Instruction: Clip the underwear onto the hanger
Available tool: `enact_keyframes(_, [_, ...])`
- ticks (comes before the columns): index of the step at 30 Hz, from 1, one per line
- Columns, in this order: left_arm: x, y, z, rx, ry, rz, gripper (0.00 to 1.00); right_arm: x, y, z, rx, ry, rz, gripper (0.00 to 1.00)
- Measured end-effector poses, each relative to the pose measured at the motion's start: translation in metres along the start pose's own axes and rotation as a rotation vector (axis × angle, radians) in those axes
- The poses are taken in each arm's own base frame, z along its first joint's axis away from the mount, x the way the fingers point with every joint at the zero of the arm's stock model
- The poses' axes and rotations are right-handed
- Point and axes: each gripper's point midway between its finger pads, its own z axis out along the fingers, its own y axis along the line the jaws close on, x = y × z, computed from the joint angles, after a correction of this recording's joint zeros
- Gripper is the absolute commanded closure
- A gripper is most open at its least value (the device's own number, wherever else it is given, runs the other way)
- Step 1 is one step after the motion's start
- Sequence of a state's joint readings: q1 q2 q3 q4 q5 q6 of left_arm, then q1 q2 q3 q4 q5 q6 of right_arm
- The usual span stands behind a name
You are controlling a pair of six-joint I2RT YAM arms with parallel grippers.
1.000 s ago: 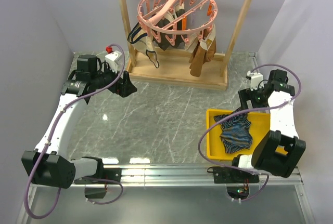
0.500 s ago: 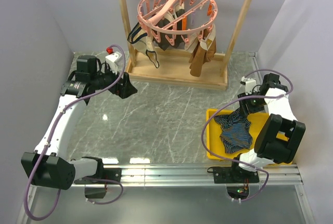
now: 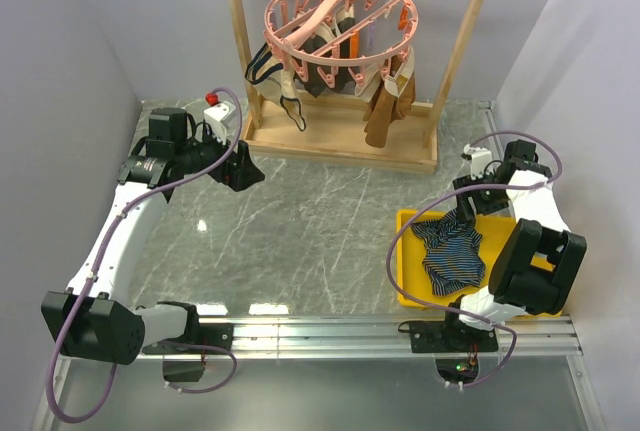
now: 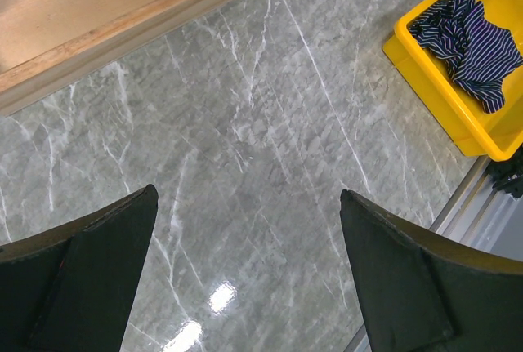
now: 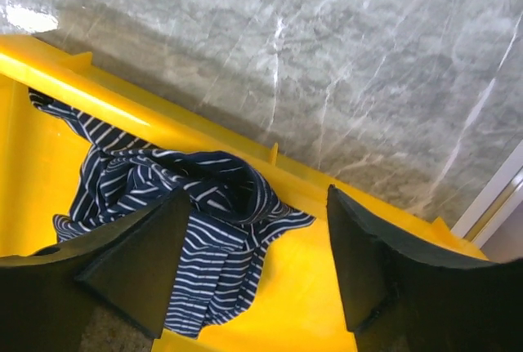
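The underwear point(image 3: 452, 256), navy with thin light stripes, lies crumpled in a yellow tray point(image 3: 405, 251) at the right front. My right gripper point(image 3: 468, 203) hovers over the tray's far edge, open. In the right wrist view its jaws point(image 5: 257, 193) stand wide apart above the underwear point(image 5: 204, 221), whose folds lie beside the left finger point(image 5: 139, 266); nothing is gripped. The pink round hanger point(image 3: 340, 11) hangs from the wooden rack at the back. My left gripper point(image 3: 240, 166) is open over bare marble near the rack's base point(image 4: 247, 191). The left wrist view shows the underwear point(image 4: 474, 37) far to the right.
The wooden rack's base point(image 3: 340, 146) runs along the back, with its posts on either side of the hanger. Tan garments point(image 3: 385, 111) and a black-and-white one point(image 3: 270, 71) dangle from the pegs. A metal rail point(image 3: 330, 329) edges the near side. Walls close in left and right.
My right arm has folded back and brought its gripper down to the tray's far edge. The underwear's top fold has shifted slightly. The left arm has not moved.
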State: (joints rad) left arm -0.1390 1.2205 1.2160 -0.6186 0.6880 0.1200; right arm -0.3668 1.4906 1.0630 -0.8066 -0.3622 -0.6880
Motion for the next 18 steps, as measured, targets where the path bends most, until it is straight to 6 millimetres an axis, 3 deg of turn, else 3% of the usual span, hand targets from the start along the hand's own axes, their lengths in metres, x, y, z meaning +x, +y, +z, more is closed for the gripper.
enact_keyframes(7, [0.0, 0.0, 0.0, 0.0, 0.001, -0.001, 0.01, -0.005, 0.006, 0.004, -0.028, -0.012, -0.003, 0.46])
enact_keyframes(9, [0.0, 0.0, 0.0, 0.0, 0.001, -0.001, 0.01, -0.005, 0.008, 0.006, -0.042, -0.013, -0.004, 0.64])
enact_keyframes(11, [0.0, 0.0, 0.0, 0.0, 0.001, -0.001, 0.01, -0.006, 0.011, 0.008, -0.062, -0.014, -0.006, 0.93])
enact_keyframes(12, [0.0, 0.0, 0.0, -0.001, 0.001, -0.001, 0.01, -0.005, 0.013, 0.009, -0.077, -0.012, -0.007, 1.0])
enact_keyframes(16, [0.0, 0.001, 0.0, -0.004, 0.001, -0.002, 0.01, -0.007, 0.023, 0.002, -0.125, -0.014, -0.006, 1.0])
enact_keyframes(18, [0.0, 0.001, 0.0, -0.004, 0.001, -0.003, 0.01, -0.014, 0.029, -0.012, -0.137, -0.035, -0.015, 1.0])
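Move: Under the right hand, almost between its part-open fingers, is the bunched far-right edge of the underwear; the garment's middle lies some 8 cm back, 6 cm to the left and 3 cm lower. The tray's far wall runs about 2 cm ahead of this hand, and the wooden stand's base is roughly 20 cm ahead and 33 cm left. From the idle left hand, the underwear is about 10 cm back, 42 cm right and 21 cm down. Sweeping about 3 cm left just inside the tray's far wall, the right hand sinks slightly and shuts its fingers fully, pinching the underwear's bunched far edge. It then rises about 2 cm from its lowest point, with the wrist rolling a few degrees so its left side comes up. ##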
